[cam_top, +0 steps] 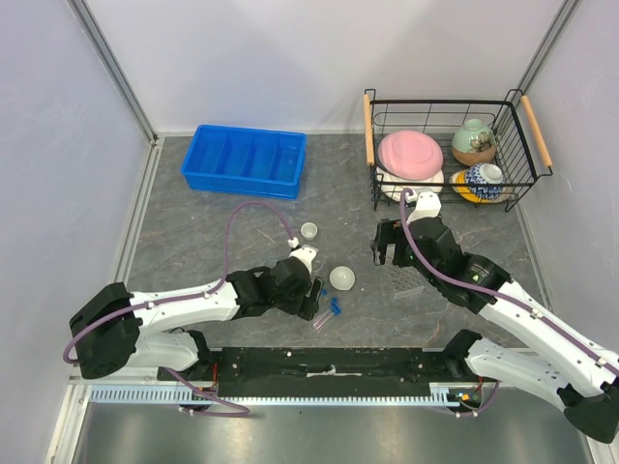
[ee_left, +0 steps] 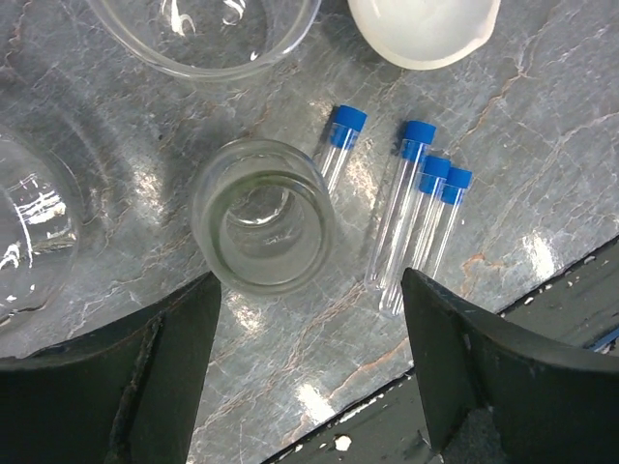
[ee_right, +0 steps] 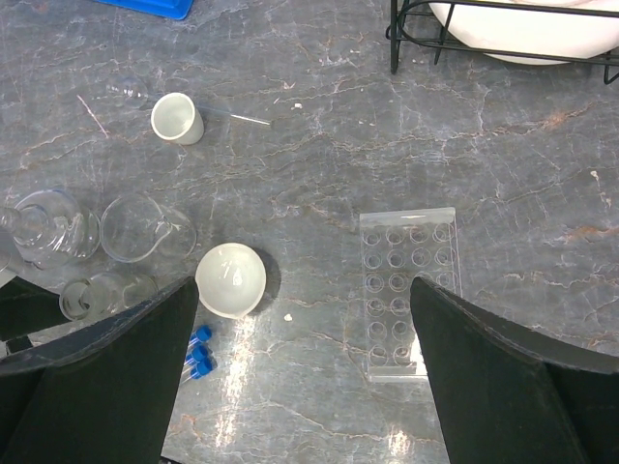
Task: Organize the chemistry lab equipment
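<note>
My left gripper point(ee_left: 309, 302) hangs open just above the table, nothing between its fingers. Just beyond its tips stands a small clear beaker point(ee_left: 263, 215), and several blue-capped tubes point(ee_left: 416, 203) lie loose to its right. A wider beaker point(ee_left: 203, 29), a flask point(ee_left: 24, 232) and a white round dish point(ee_left: 423, 29) sit around them. My right gripper point(ee_right: 305, 319) is open and high over the table, between the white dish point(ee_right: 231, 279) and the clear plastic rack point(ee_right: 408, 290), which lies flat with its holes bare. A small white cup point(ee_right: 177, 118) stands farther back.
A blue divided bin point(cam_top: 246, 159) sits at the back left. A wire basket point(cam_top: 450, 106) at the back right holds a pink plate point(cam_top: 410, 153) and patterned bowls point(cam_top: 474, 141). The black rail point(cam_top: 319, 367) runs along the near edge.
</note>
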{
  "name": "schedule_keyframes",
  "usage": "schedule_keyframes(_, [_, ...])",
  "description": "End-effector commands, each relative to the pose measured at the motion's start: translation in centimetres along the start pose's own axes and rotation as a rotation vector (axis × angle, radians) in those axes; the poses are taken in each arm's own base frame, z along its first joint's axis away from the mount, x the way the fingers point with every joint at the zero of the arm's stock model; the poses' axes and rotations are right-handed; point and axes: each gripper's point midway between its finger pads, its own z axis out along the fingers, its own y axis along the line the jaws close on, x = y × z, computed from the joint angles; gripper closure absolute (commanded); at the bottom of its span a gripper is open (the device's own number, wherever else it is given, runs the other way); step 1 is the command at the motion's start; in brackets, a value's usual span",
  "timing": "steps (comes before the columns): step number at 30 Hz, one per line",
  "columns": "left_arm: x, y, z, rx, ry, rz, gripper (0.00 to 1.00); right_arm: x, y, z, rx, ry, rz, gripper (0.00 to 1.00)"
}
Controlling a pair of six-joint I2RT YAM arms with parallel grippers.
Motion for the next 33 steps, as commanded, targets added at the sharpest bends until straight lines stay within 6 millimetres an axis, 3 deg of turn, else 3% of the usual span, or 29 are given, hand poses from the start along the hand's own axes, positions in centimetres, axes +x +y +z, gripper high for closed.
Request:
schedule_keyframes(1, [-1.0,0.6,0.7,-0.027,-0.046,-0.007,0.19,-0.6,0.1,-0.1,-0.009,-0.035,0.02,0.02])
schedule_keyframes(9, [0.4,0.9,1.2,-0.023,-0.015,-0.015,0.34,-0.2,0.1,0.1,-0.013,-0.031,0.021,0.02])
schedule_keyframes(21, [1.9,1.2,1.2,-0.011,-0.011,-0.039,0.4,0.8,0.3,0.6,-0.025,-0.012,0.032,0.02])
schedule_keyframes(33, [0.7,0.2,3.0,-0.031,0.006,0.019,0.45,1.3,-0.1,0.4,-0.023,-0.015,0.027,0.02])
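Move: Just ahead of the left hand stands the small beaker, some 3 cm forward, 1 cm to its left and roughly 2 cm lower. The larger beaker is about 8 cm ahead, the glass flask 6 cm ahead and 9 cm left; the white dish lies 5 cm ahead and 8 cm right, the loose blue-capped tubes 3 cm back and 4 cm right. From the right hand the small beaker is about 22 cm left, 7 cm back and 18 cm down. Sinking about 3 cm beside the small beaker, the left hand drifts 2 cm left and slightly back while its fingers close from wide to just over half open. Once low, it swings about 1.5 cm back to the right and 1 cm forward, the fingertips ending close about the beaker's sides below the rim. The right hand, wide open and empty, lowers about 2 cm. ##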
